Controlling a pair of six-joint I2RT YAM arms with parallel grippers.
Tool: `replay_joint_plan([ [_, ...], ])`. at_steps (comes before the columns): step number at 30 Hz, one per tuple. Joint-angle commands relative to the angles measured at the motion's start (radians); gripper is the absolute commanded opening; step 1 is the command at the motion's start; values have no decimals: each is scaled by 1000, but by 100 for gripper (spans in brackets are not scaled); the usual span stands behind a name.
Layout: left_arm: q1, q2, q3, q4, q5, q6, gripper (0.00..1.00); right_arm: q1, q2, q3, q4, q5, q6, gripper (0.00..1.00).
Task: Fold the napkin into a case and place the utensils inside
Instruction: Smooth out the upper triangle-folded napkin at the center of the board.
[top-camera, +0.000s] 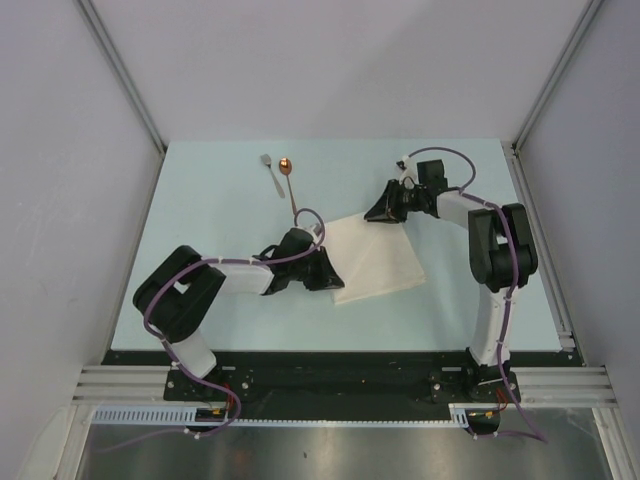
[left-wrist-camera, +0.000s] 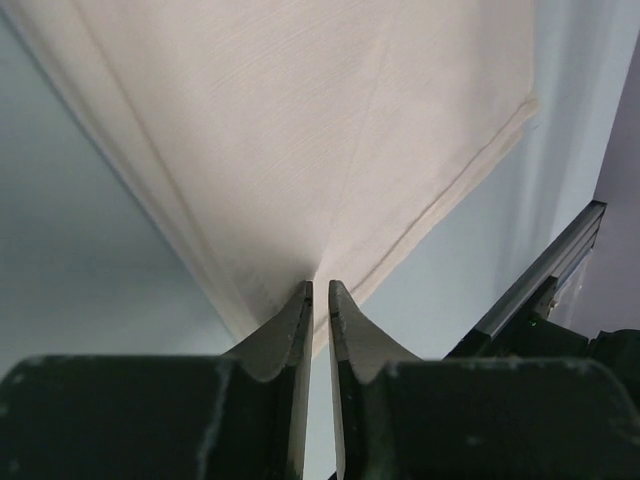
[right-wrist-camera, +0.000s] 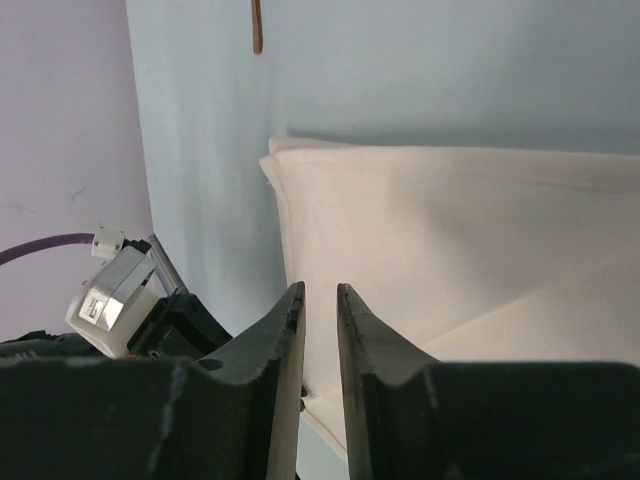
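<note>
The off-white napkin (top-camera: 380, 258) lies folded in layers on the pale blue table, right of centre. My left gripper (top-camera: 337, 282) sits at its near-left corner. In the left wrist view the jaws (left-wrist-camera: 320, 290) are nearly shut over that corner of the napkin (left-wrist-camera: 300, 130), and creases fan out from the tips. My right gripper (top-camera: 373, 215) hovers by the far edge. Its jaws (right-wrist-camera: 320, 290) stand a little apart over the napkin (right-wrist-camera: 450, 230) with nothing between them. The silver fork (top-camera: 270, 174) and the copper-bowled spoon (top-camera: 287, 170) lie side by side at the back left, away from both grippers.
White walls enclose the table on three sides. A metal rail (left-wrist-camera: 540, 270) runs along the table's near edge. The left arm's wrist block and purple cable (right-wrist-camera: 105, 300) lie near the right gripper's side. The end of the spoon handle (right-wrist-camera: 257, 25) shows beyond the napkin.
</note>
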Motion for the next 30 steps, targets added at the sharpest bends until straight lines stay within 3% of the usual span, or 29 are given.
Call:
replay_joint_plan([
  [1,4,-1,-62,91,43,-18,15,-21,56,-29,114,-70,15,23],
  [21,-17,38,-224,245,66,-93,13,-160,314,200,136,-142,14,23],
  [26,-20,-25,-194,112,19,5,13,-183,357,293,74,-143,14,23],
  [30,-19,-110,-132,18,31,69,18,-214,265,314,-36,-69,-17,24],
])
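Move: The napkin's outer right corner lies about 8 cm ahead of the right hand, 7 cm to its right and 7 cm lower. Its outer left corner is some 14 cm to that hand's left and about level with it; the spoon's middle is roughly 21 cm left and 14 cm ahead. The napkin's near left corner lies about 4 cm back from the left hand, 1 cm left and 2 cm below; the near right corner is some 20 cm to that hand's right and 2 cm ahead. The napkin's outer right corner is where the right hand goes: it sinks about 6 cm to the cloth, then sweeps low over it, forward and right, some 8 cm each way, fingers slightly open. The left hand eases back and down about 3 cm onto the near left corner and stays low there, nearly shut, tilting a little. ##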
